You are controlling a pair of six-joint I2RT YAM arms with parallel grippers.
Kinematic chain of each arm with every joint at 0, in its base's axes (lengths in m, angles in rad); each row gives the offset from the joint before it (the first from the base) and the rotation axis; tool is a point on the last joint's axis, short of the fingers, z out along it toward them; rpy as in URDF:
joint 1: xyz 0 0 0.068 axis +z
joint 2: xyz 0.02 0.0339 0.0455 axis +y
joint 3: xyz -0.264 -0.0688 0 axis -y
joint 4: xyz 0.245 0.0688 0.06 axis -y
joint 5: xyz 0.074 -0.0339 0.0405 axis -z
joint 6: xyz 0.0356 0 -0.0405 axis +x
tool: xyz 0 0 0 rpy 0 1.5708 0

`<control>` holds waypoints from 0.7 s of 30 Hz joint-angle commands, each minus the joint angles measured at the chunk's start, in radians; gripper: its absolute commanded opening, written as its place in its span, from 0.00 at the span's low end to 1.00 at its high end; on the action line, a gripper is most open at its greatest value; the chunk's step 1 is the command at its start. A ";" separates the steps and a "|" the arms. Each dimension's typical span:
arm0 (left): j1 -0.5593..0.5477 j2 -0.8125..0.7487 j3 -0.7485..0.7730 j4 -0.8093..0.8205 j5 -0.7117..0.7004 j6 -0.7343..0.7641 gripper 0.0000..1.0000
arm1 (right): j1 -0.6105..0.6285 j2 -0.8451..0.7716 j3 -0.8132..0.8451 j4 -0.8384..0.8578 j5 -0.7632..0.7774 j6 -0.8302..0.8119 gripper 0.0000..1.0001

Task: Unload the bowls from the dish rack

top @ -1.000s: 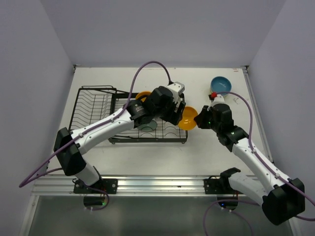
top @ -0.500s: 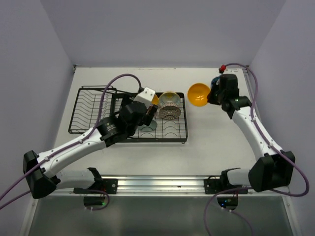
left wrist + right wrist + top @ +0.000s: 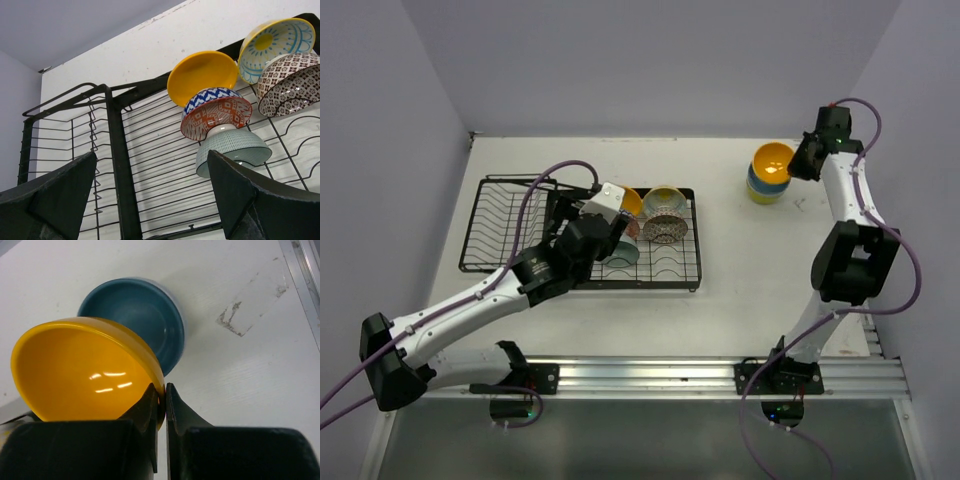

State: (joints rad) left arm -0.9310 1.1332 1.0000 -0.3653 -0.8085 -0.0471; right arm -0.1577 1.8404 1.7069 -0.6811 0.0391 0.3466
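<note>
The black wire dish rack lies at the left of the table. Its grid tray holds an orange-yellow bowl, a blue-and-red patterned bowl, a pale teal bowl, a yellow bowl with blue pattern and a brown patterned bowl. My left gripper hovers open over the rack, left of these bowls, holding nothing. At the far right, my right gripper is shut on the rim of an orange-yellow bowl, tilted just above a blue bowl on the table.
The slotted plate holder stands at the rack's left end, split from the tray by a thick black bar. The table's right edge rail runs close to the blue bowl. White walls close the back and sides.
The right arm has swung to the far right corner, carrying the orange-yellow bowl to just over the blue bowl. The left gripper's jaws have spread wider over the rack.
</note>
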 commanded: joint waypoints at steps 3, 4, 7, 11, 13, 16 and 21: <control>0.000 -0.016 -0.001 0.057 -0.024 0.016 0.96 | -0.037 0.106 0.109 -0.048 -0.059 0.015 0.00; 0.000 -0.010 0.000 0.055 -0.023 0.016 0.96 | -0.037 0.118 0.125 -0.048 -0.064 0.015 0.00; 0.000 -0.006 0.003 0.054 -0.015 0.016 0.96 | -0.039 0.148 0.148 -0.044 -0.084 0.020 0.00; 0.000 -0.006 0.003 0.052 -0.008 0.016 0.96 | -0.039 0.174 0.166 -0.041 -0.093 0.025 0.00; 0.000 -0.003 0.003 0.051 -0.004 0.016 0.96 | -0.039 0.187 0.178 -0.041 -0.096 0.026 0.00; 0.000 0.002 0.005 0.051 0.003 0.018 0.96 | -0.039 0.198 0.188 -0.041 -0.099 0.022 0.00; 0.000 0.011 0.003 0.051 0.008 0.018 0.96 | -0.039 0.243 0.229 -0.051 -0.102 0.019 0.47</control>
State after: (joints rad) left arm -0.9310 1.1370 1.0000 -0.3569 -0.8005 -0.0395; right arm -0.1970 2.0571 1.8729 -0.7288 -0.0334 0.3672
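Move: The right hand holds the orange bowl by its rim. The blue bowl on top of the stack, where it is going, lies about 4 cm to the left, 2 cm ahead and some 7 cm below; the white bowl sits under the blue one about 9 cm down, the lime bowl at the bottom about 11 cm down, both likewise 2 cm ahead and 4 cm left. From the left hand the blue bowl is roughly 50 cm right, 18 cm ahead and 13 cm lower. Down first, about 5 cm with a slight swing to the right, the right hand lowers the still-pinched orange bowl into the blue bowl. It then eases forward some 3 cm in all, coming up barely a centimetre, with the fingers tipping about 5 degrees, and at the very end they begin to spread on either side of the rim. ##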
